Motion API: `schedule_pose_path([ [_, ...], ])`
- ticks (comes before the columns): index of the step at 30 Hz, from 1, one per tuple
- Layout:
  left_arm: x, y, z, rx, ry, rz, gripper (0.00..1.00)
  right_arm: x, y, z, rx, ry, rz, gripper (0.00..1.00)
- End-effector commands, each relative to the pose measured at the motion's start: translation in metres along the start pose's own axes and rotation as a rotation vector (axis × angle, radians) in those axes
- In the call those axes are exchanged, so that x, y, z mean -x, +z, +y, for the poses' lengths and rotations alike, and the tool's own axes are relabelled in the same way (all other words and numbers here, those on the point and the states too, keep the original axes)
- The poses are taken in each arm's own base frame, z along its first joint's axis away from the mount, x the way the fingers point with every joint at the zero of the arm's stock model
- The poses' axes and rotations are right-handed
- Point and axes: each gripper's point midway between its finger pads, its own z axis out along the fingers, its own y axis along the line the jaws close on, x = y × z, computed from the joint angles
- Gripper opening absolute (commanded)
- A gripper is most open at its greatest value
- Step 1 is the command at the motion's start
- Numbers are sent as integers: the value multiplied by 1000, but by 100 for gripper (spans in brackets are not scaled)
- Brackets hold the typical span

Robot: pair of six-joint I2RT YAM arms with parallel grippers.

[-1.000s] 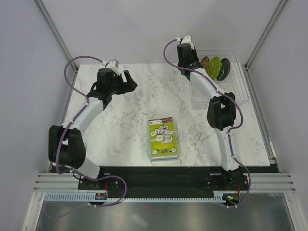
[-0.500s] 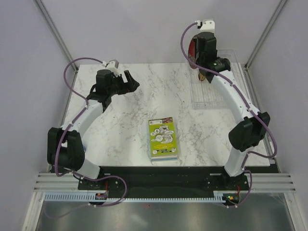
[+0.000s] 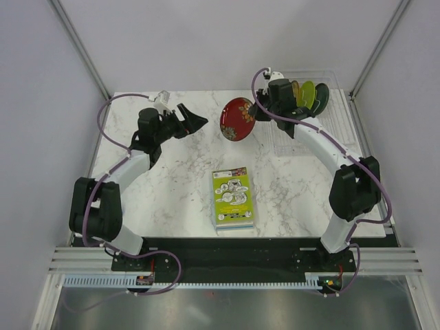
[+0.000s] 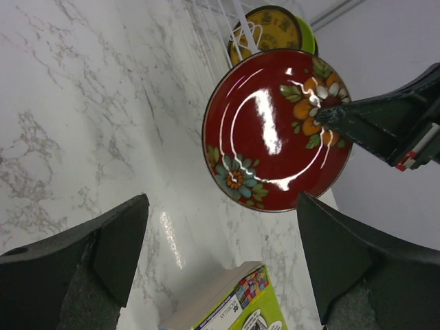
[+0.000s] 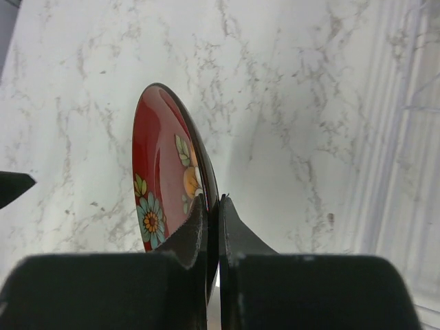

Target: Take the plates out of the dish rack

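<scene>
My right gripper [image 3: 256, 113] is shut on the rim of the dark red flowered plate [image 3: 237, 118], which it holds upright on edge above the table, left of the dish rack [image 3: 335, 122]. The right wrist view shows the gripper [image 5: 212, 201] with the plate [image 5: 161, 179] pinched between both fingers. My left gripper [image 3: 201, 122] is open and points at the plate's face [image 4: 271, 130] from a short gap, with nothing between its fingers [image 4: 130, 234]. A yellow-brown plate [image 3: 294, 89], a lime green plate [image 3: 307, 93] and a darker plate [image 3: 321, 96] stand in the clear rack.
A lime-green book [image 3: 234, 198] lies flat near the table's front middle, below the held plate, and its corner [image 4: 240, 302] shows between my left fingers. The rack sits at the back right corner beside the enclosure wall.
The right arm lifted the red plate out of the rack and swung it left over the table. The left gripper moved right toward the plate and stayed open.
</scene>
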Motion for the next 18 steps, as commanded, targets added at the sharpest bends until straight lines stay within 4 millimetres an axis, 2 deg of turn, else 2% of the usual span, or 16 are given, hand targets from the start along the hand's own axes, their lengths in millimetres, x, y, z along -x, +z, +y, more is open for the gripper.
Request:
schedule_pose_path([
  [1, 0, 6, -13, -121, -83, -11, 94, 41, -17, 63, 285, 125, -156, 0],
  [9, -16, 23, 2, -160, -157, 3, 93, 28, -22, 94, 414, 203, -146, 0],
  [13, -19, 28, 1, -200, -201, 7, 88, 19, -22, 102, 456, 235, -132, 0],
  [14, -21, 29, 2, -208, -208, 9, 82, 17, -23, 103, 464, 243, -127, 0],
  [16, -22, 30, 0, -241, -219, 7, 51, 12, -23, 108, 504, 268, -117, 0],
  [18, -21, 31, -1, -253, -231, 5, 30, 12, -24, 109, 519, 280, -116, 0],
])
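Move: The red plate, already pinched at its right edge by the right hand, has its middle about 7 cm left of that hand, level fore and aft and 4 cm below. The brown plate left in the rack is some 18 cm right of the right hand, 13 cm ahead and 8 cm below; the green one is 5 cm farther right. From the left hand the red plate's middle is 16 cm right, 5 cm ahead and 3 cm lower; the green book is 14 cm right, 20 cm back and 18 cm below. The right hand keeps its pinch on the red plate and carries it to the left, about 8 cm, also drawing it back some 3 cm, while rolling its left side up and swinging a little counter-clockwise, so the plate's free edge comes to the left hand. The left hand, wide open at first, sinks about 4 cm and eases a couple of centimetres right towards that edge, its left side rolling down, then at the very end closes its fingers to about half astride the plate's left edge. ##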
